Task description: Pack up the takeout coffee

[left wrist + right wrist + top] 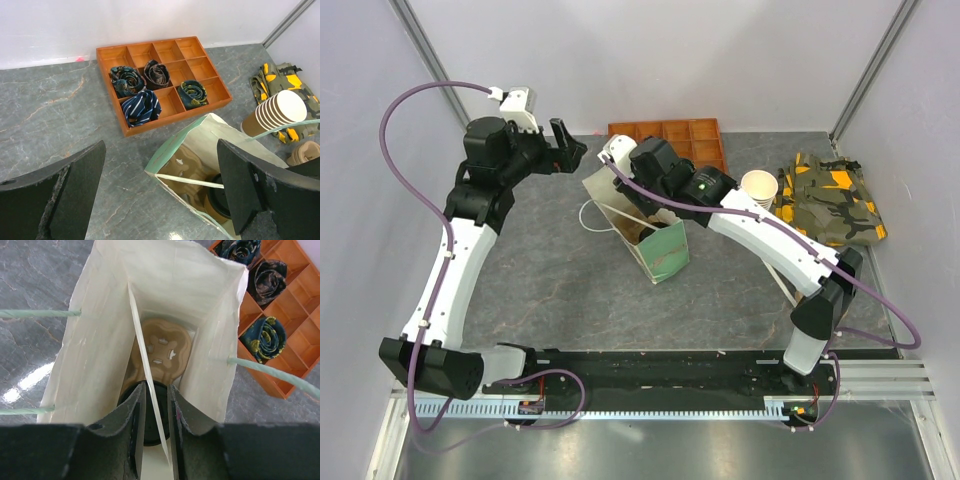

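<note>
A green paper bag (660,250) stands open mid-table, also seen in the left wrist view (175,145) and the right wrist view (100,340). The takeout coffee (219,197), tan with a black lid, sits inside it beside a brown pulp tray (192,167). From above, its lid (163,420) shows under my fingers, next to the tray (162,347). My right gripper (157,386) hovers at the bag's mouth (620,172). Its jaws are a narrow gap apart and hold nothing, and a cream paper strip runs between them. My left gripper (161,145) is wide open and empty, left of the bag (563,140).
An orange compartment tray (670,135) holding rolled ties (142,107) lies behind the bag. A stack of lidless paper cups (758,187) stands to the right of the bag (277,112). A camouflage cloth (830,200) lies at the far right. Walls close off the back and sides.
</note>
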`<state>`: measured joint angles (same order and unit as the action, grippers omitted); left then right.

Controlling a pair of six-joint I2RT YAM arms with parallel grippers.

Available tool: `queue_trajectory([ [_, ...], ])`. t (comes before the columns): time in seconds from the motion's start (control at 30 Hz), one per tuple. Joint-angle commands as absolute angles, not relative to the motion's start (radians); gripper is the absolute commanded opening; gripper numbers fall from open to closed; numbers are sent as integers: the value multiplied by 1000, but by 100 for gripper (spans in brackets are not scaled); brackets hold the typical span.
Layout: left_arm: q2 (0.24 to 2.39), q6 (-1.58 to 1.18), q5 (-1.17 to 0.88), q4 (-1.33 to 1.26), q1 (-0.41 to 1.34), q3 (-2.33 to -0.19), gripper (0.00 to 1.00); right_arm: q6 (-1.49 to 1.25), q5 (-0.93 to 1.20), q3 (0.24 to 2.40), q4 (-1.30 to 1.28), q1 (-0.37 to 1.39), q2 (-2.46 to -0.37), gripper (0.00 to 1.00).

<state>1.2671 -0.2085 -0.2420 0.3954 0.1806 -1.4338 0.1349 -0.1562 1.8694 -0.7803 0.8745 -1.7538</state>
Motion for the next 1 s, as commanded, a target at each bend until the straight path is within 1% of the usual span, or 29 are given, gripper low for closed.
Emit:
queue_trajectory([
  [0.0,1273,-183,-261,390,175,-1483,100,115,-143,1943,-779,877,-1749,31],
  [0.2,1296,-204,-278,434,167,-1528,100,101,-65,2043,-767,877,-1732,31],
  [0.4,1367,-215,-316,540,137,-1653,100,71,-28,2158,-735,858,-1721,33],
  [0.43,1379,-212,-327,566,129,-1707,100,61,-25,2170,-724,848,-1718,34],
  [0.5,1426,-206,-369,636,97,-1765,100,15,-12,2203,-713,804,-1712,39],
  [0.57,1459,-198,-399,679,60,-1847,100,-29,-3,2221,-695,763,-1695,42],
  [0.67,1506,-180,-459,758,6,-1934,100,-58,-5,2223,-684,663,-1663,51],
  [0.7,1517,-175,-475,773,3,-1951,100,-78,-6,2217,-686,602,-1654,58],
  [0.73,1535,-157,-483,813,-27,-1986,100,-84,-11,2207,-686,574,-1640,62],
  [0.77,1546,-146,-492,831,-53,-2002,100,-90,-12,2171,-686,548,-1611,66],
  [0.8,1558,-138,-518,853,-70,-2020,100,-92,-26,2146,-687,505,-1594,73],
  [0.83,1587,-123,-540,879,-87,-2052,100,-94,-41,2111,-687,489,-1574,77],
  [0.87,1598,-120,-560,923,-125,-2069,100,-100,-44,2032,-687,470,-1524,80],
  [0.9,1612,-115,-602,948,-146,-2080,100,-106,-44,1988,-687,425,-1499,87],
  [0.97,1653,-100,-635,1015,-191,-2106,100,-117,-37,1874,-696,381,-1429,93],
])
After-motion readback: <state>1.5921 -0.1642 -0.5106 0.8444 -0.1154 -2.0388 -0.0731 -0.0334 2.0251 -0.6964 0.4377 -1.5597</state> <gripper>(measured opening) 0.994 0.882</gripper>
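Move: The white stick that my right hand has just put in the bag runs between its fingertips, its middle about 4 cm below. The other white stick lies on the table some 32 cm to the right, 6 cm back and 23 cm below. The paper cup stack stands 28 cm right and 9 cm ahead; the brown cup tray lies 39 cm right and 9 cm back. From my left hand, that other stick is about 42 cm right and 12 cm back. I lift my empty right hand out of the bag, leaving the stick behind, first nearly straight up, about 17 cm in all. Then I swing it some 16 cm to the right and 7 cm forward, out over the gap between bag and cups, turning clockwise and opening the fingers wide. My left hand, still wide open, rises about 4 cm and draws 8 cm left, away from the bag, easing forward. ##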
